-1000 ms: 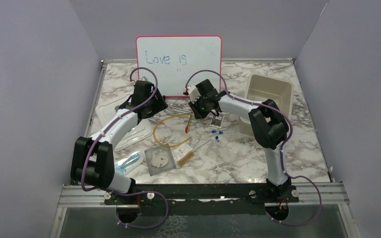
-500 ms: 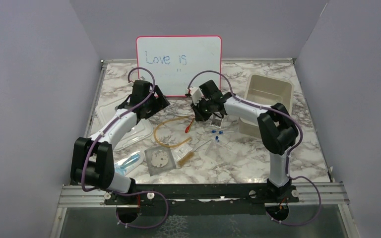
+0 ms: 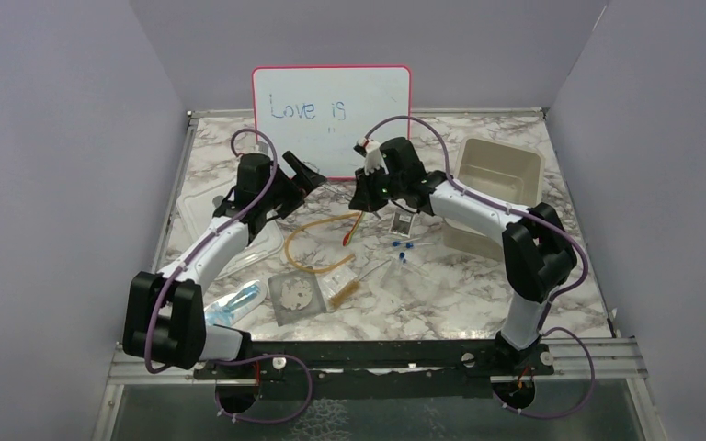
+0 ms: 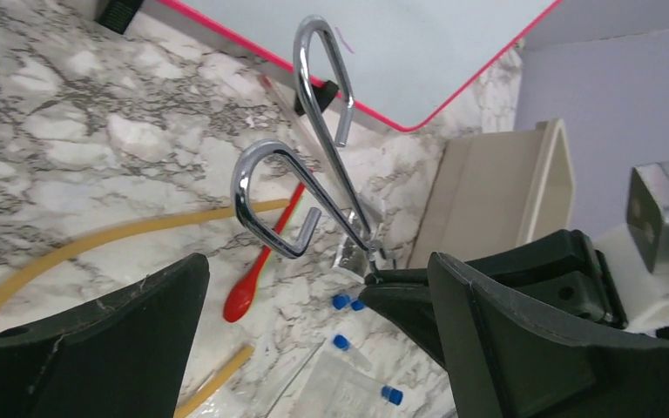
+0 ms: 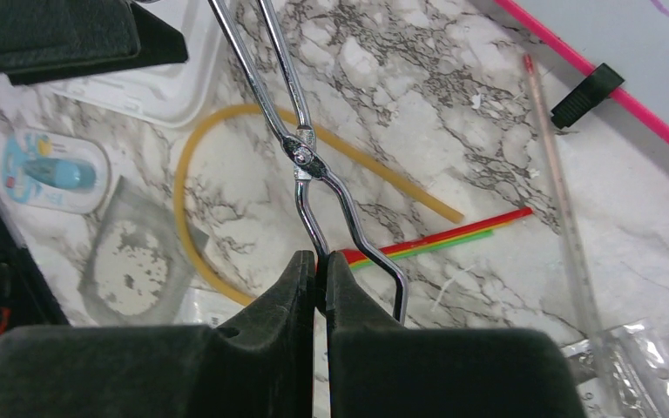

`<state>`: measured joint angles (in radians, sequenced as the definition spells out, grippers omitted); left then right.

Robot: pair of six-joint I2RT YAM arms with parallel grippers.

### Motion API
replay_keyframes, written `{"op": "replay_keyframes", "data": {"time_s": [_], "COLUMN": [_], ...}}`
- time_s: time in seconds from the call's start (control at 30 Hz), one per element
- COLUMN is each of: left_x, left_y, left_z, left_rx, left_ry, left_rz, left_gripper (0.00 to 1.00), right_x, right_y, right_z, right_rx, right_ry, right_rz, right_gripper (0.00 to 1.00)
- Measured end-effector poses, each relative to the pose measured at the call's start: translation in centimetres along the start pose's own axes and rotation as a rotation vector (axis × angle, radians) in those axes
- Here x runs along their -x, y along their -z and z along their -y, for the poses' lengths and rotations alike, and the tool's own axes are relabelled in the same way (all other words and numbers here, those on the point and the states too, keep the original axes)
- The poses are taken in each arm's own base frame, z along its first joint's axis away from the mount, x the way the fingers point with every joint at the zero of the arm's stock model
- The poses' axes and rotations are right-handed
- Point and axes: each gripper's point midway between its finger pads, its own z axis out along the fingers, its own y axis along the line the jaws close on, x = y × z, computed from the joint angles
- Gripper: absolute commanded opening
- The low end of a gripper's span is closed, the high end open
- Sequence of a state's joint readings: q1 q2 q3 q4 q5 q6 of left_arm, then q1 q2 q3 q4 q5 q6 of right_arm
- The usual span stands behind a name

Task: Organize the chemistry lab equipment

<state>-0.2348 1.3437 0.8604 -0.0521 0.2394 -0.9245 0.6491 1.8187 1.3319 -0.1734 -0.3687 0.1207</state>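
Observation:
Chrome tongs hang above the table. My right gripper is shut on one of their arms, and shows near the whiteboard's foot. The looped handles point toward my left gripper, which stands wide open just short of them with nothing between its fingers. Below on the marble lie the amber tubing loop, the red, yellow and green plastic spoons, the grey gauze mat, tiny blue-capped pieces and a clear packet.
The red-framed whiteboard stands at the back. A beige bin sits at the right, its lid at the left under my left arm. A blue packet lies front left. A thin glass rod lies by the board.
My left gripper opened wide and rose toward the tongs' handles. My right gripper closed on the tongs and lifted them up off the table.

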Motion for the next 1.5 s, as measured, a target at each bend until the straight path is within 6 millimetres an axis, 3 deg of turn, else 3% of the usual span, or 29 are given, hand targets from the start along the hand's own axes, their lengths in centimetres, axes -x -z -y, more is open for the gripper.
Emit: {"op": "replay_keyframes", "data": {"time_s": [0.13, 0.43, 0.63, 0.8, 0.9, 0.93, 1.07, 1.17, 1.3, 1.5], "left_x": [-0.2, 0.1, 0.9, 0.9, 1.0, 1.1, 1.2, 1.2, 1.4, 1.5], "left_y": [-0.3, -1.7, -1.9, -2.0, -2.0, -2.0, -1.7, -1.3, -0.4, 2.2], "left_z": [1.0, 1.9, 2.6, 2.7, 2.8, 2.8, 3.4, 3.5, 4.3, 8.4], "left_rx": [-0.075, -0.118, -0.112, -0.112, -0.113, -0.113, -0.130, -0.134, -0.162, -0.308], "left_ry": [0.040, 0.105, 0.076, 0.072, 0.066, 0.064, 0.045, -0.004, -0.106, -0.264], "left_rz": [0.001, 0.023, 0.081, 0.090, 0.096, 0.100, 0.109, 0.112, 0.109, 0.078], "left_gripper": [0.90, 0.54, 0.44, 0.20, 0.00, 0.00, 0.00, 0.00, 0.00, 0.00], "right_x": [0.4, 1.0, 1.5, 2.2, 2.2, 2.2, 1.8, 1.7, 2.9, 6.8], "right_y": [-0.2, -0.3, -0.2, 0.0, 0.1, 0.1, 0.4, 1.2, 3.4, 6.2], "right_z": [-1.2, -3.7, -4.6, -5.5, -5.6, -5.6, -5.8, -6.3, -7.6, -9.2], "right_rx": [0.035, 0.111, 0.155, 0.204, 0.212, 0.214, 0.222, 0.237, 0.268, 0.294], "right_ry": [-0.087, -0.208, -0.250, -0.254, -0.255, -0.255, -0.240, -0.220, -0.188, -0.151], "right_rz": [0.018, 0.039, 0.050, 0.066, 0.070, 0.069, 0.051, 0.036, 0.058, 0.159], "right_gripper": [0.01, 0.01, 0.01, 0.01, 0.04, 0.08, 0.41, 0.55, 0.59, 0.64]}}
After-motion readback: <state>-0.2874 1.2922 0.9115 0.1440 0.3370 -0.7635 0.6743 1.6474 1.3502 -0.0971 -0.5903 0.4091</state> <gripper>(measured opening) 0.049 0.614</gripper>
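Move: Just to the right of the open left gripper, the metal tongs slant up from the right fingers, their middle about 5 cm right of the left hand and nearly level in reach and height, rings reaching towards it. From the right hand, which holds their jaw end, the left gripper is some 9 cm left, 3 cm ahead and 4 cm higher. The red spoon lies about 9 cm back, 8 cm right and 15 cm below the left hand; the tubing about 13 cm back, straight below in width. Bringing the handles to the left gripper, the right hand moves about 4 cm left, a little up and back, tilting some 20 degrees, while the left eases forward and right and shuts on the handle part. The right then opens and rises about 8 cm off the jaws, drawing slightly back; the left keeps its pinch and lifts some 6 cm, slightly back and right, fingers tipping upward. ##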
